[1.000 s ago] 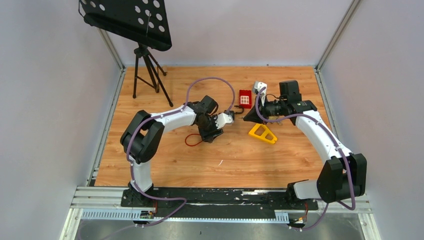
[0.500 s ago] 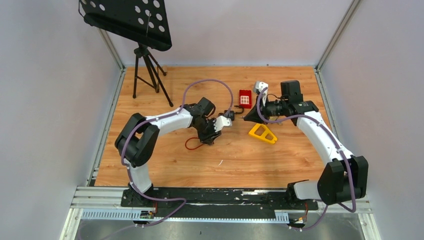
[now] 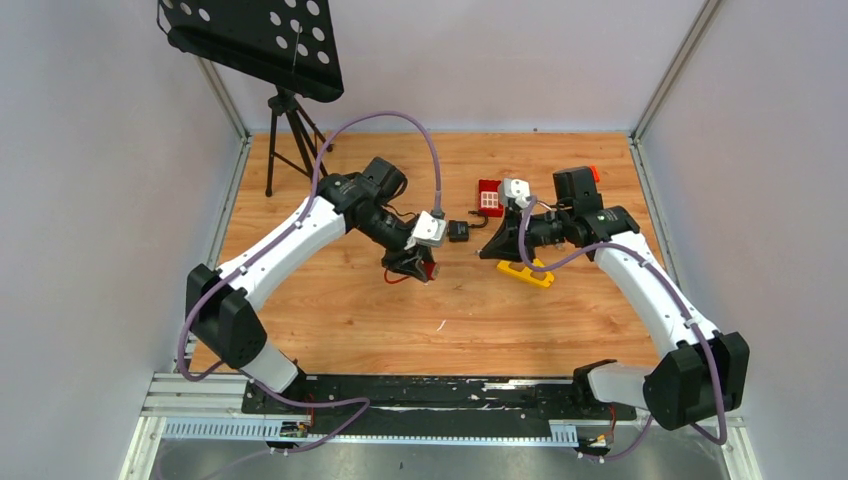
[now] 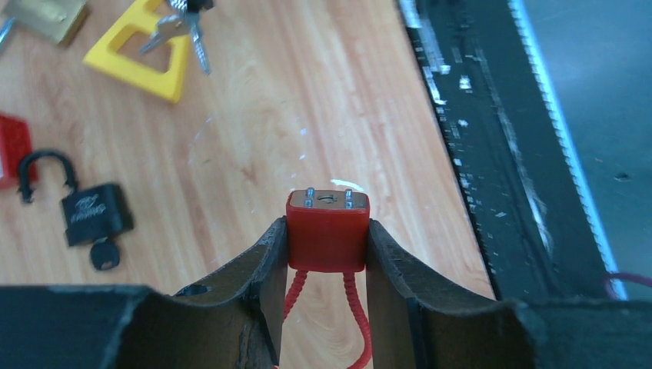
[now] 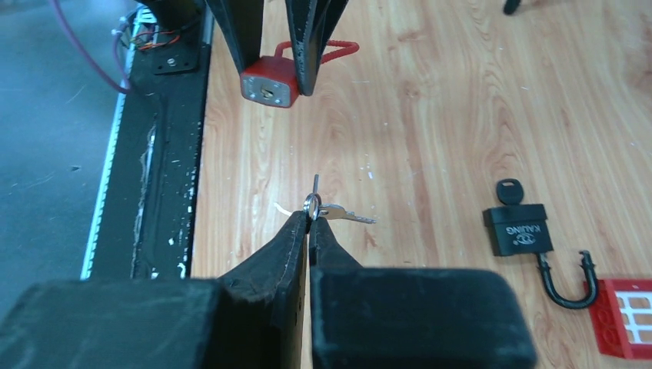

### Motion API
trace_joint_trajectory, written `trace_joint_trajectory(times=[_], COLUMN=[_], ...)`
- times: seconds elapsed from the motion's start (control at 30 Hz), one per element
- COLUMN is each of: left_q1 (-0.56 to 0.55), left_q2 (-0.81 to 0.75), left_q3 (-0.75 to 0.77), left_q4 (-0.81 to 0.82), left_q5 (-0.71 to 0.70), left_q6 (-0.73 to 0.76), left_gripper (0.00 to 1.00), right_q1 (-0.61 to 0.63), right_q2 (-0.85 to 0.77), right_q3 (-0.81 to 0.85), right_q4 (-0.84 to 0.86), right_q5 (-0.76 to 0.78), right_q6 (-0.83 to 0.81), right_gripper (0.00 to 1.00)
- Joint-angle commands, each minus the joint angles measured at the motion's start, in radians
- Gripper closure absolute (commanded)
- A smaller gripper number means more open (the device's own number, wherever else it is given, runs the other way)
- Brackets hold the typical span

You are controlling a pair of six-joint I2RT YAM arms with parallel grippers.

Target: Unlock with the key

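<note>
A red padlock [image 4: 328,231] with a red cable shackle sits pinched between my left gripper [image 4: 327,229] fingers, held above the wooden floor with its keyhole face pointing outward. In the top view, the left gripper [image 3: 415,262] holds the red padlock [image 3: 429,269] near the middle of the board. My right gripper [image 5: 311,214] is shut on a small silver key [image 5: 315,187] on a ring, and a second key [image 5: 347,215] hangs from that ring. The key points toward the red padlock [image 5: 268,81], a gap away. In the top view, the right gripper [image 3: 487,250] faces the left one.
A black padlock [image 3: 458,231] with an open shackle and its own key lies between the arms, by a red block [image 3: 490,197]. A yellow triangular frame [image 3: 525,271] lies under the right gripper. A brass padlock [image 4: 46,15] lies nearby. A tripod stand [image 3: 290,150] is at the back left.
My left gripper has closed on the red padlock and raised it off the floor. The right gripper has shifted slightly nearer with the key.
</note>
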Motion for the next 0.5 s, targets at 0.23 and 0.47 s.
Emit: trace_joint_trajectory(times=[0.23,0.47], left_q1=[0.0,0.0], left_q2=[0.039,-0.063], left_q3=[0.111,0.05], left_q4=[-0.574,-0.453], left_q5=[0.202,0.201], left_q6=[0.549,0.49], left_gripper=[1.0,1.0], right_q1=[0.102,0.197], right_q2=[-0.022,-0.04], right_q3=[0.104,0.105], right_q4=[-0.18,-0.148], right_q5=[-0.088,-0.041], right_q6=[-0.177,-0.147], right_gripper=[1.0,1.0])
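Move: My right hand, shut on the small keys, has the red cable lock about 11 cm to its left, 3 cm back and slightly lower. From my left hand, already gripping that lock, the keys are roughly 11 cm right, 3 cm ahead and a little higher. On the table, some 21 cm below my right hand, the black padlock sits about 16 cm ahead and 7 cm left, the yellow triangle about 8 cm ahead and 6 cm right. I draw both hands back towards my base together, drifting left as I go. My left hand carries the red lock about 7 cm back and 3 cm left, turning some 20 degrees clockwise; my right hand brings the keys about 5 cm back and turns slightly counter-clockwise. Both keep their grip, with the keys still clear of the lock and the gap between them hardly changed. ##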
